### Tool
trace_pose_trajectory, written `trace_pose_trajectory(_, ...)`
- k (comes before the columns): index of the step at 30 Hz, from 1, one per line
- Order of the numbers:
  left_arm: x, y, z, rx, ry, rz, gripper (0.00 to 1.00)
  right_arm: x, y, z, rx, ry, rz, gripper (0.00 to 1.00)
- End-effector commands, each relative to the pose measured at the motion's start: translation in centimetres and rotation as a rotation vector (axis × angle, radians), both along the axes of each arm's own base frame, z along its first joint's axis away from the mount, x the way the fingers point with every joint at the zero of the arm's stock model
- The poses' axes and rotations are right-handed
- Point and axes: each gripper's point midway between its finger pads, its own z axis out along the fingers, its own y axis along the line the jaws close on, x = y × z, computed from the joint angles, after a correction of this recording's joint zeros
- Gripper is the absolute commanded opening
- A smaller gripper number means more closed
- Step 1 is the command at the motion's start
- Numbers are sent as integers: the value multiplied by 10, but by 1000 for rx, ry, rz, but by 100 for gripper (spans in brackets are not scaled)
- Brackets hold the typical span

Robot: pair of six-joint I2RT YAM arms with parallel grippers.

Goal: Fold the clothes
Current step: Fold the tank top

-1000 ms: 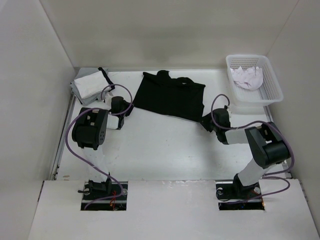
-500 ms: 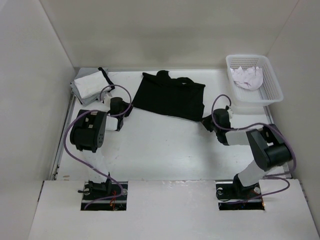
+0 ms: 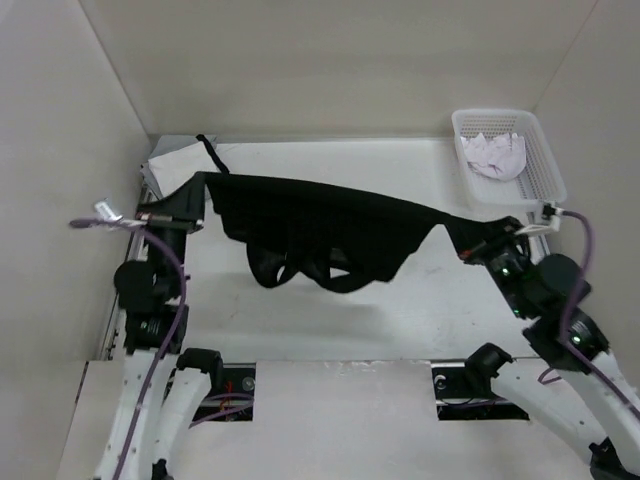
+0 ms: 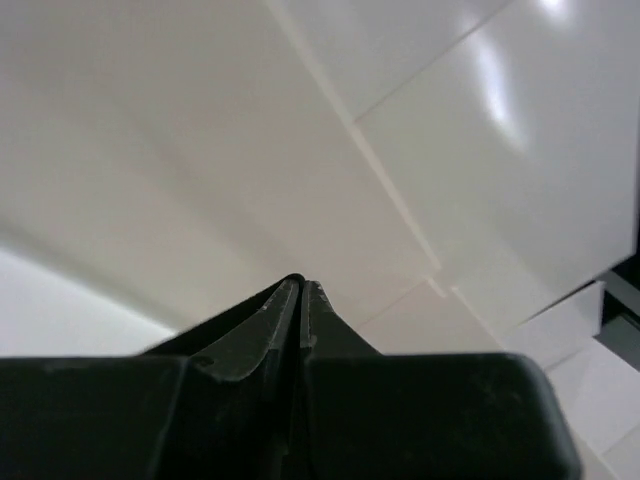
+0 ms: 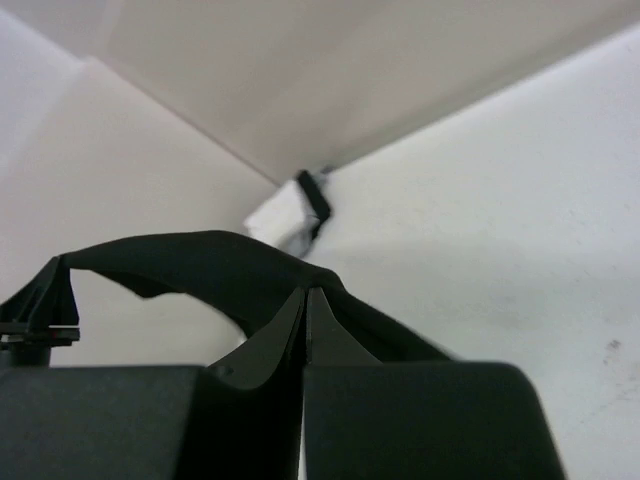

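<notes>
The clothes (image 3: pixel 320 225), a black tank top, hang in the air, stretched wide between both arms with the straps drooping below the middle. My left gripper (image 3: pixel 195 197) is shut on its left corner, raised near the left wall. In the left wrist view the jaws (image 4: pixel 300 285) are pressed together and black fabric shows past them, running from the tips down to the left. My right gripper (image 3: pixel 468 236) is shut on the right corner. In the right wrist view black fabric (image 5: pixel 200 265) runs from the closed tips (image 5: pixel 305 292) off to the left.
A white basket (image 3: pixel 545 175) holding a white garment (image 3: pixel 497 155) stands at the back right. A grey-and-white stack with black trim (image 3: pixel 170 162) lies at the back left, also seen as the stack (image 5: pixel 285 215) in the right wrist view. White walls enclose the table.
The tank top lay flat at the back of the table. The right gripper has shut, and both arms have risen and spread, lifting the top and stretching it in the air.
</notes>
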Motion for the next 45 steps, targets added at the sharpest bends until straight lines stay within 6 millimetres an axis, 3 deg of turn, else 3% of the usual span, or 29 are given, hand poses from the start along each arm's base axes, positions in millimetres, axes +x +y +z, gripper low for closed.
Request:
trace_pose_trajectory(1,-28,5,-10,94,104,24,0,-25,-20,-16,-173,89,-33,1)
trace_pose_trajectory(3,-34,6,-17,115,135,24,0,-28,-13,-13,-191,86,1,1)
trace_pose_trajectory(6,-22,5,-50,121,228,20,0,-19,7,-22,-237,111,40,1)
trace_pose_trajectory(10,14,3,-117,120,395,6,0,14,29,-53,-294,163,60,2)
trace_pose_trajectory(12,36,6,-153,117,473,17,0,42,36,-76,-303,216,79,2)
trace_pose_trajectory(15,76,11,-202,73,577,39,0,100,39,-114,-276,300,89,2)
trace_pose_trajectory(18,128,5,-228,37,626,33,0,163,42,-148,-255,393,86,2)
trace_pose_trajectory(22,199,-5,-231,10,635,10,0,240,39,-167,-221,458,74,0)
trace_pose_trajectory(25,226,-9,-224,9,626,0,0,267,30,-168,-207,475,53,0)
trace_pose_trajectory(27,226,-7,-222,8,615,-3,0,265,27,-164,-205,464,48,0)
trace_pose_trajectory(29,214,-4,-225,7,616,1,0,253,25,-167,-210,464,46,0)
trace_pose_trajectory(37,143,12,-266,-14,632,16,0,180,11,-207,-155,485,22,0)
trace_pose_trajectory(45,93,17,-276,-29,617,-22,0,113,16,-238,-162,514,51,0)
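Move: The tank top already hangs high between both shut grippers, straps down. It is bound for a bare patch of table: from the left hand about 12 cm ahead, 19 cm to the right and 41 cm below; from the right hand about 16 cm ahead, 23 cm to the left and 36 cm below. The folded pile lies 30 cm ahead, 15 cm left and 39 cm below the left hand; the basket 35 cm ahead, 24 cm right and 31 cm below the right. The tank top, still pinched at its two hem-side corners, is flung and laid: both hands flick back and up about 5 cm, then sweep some 27 cm forward and steeply down towards the table, wrists tipping down roughly 40 degrees. Staying low, they then draw back towards the bases by 11 to 14 cm, sinking a little at the end, with fingers kept shut. ##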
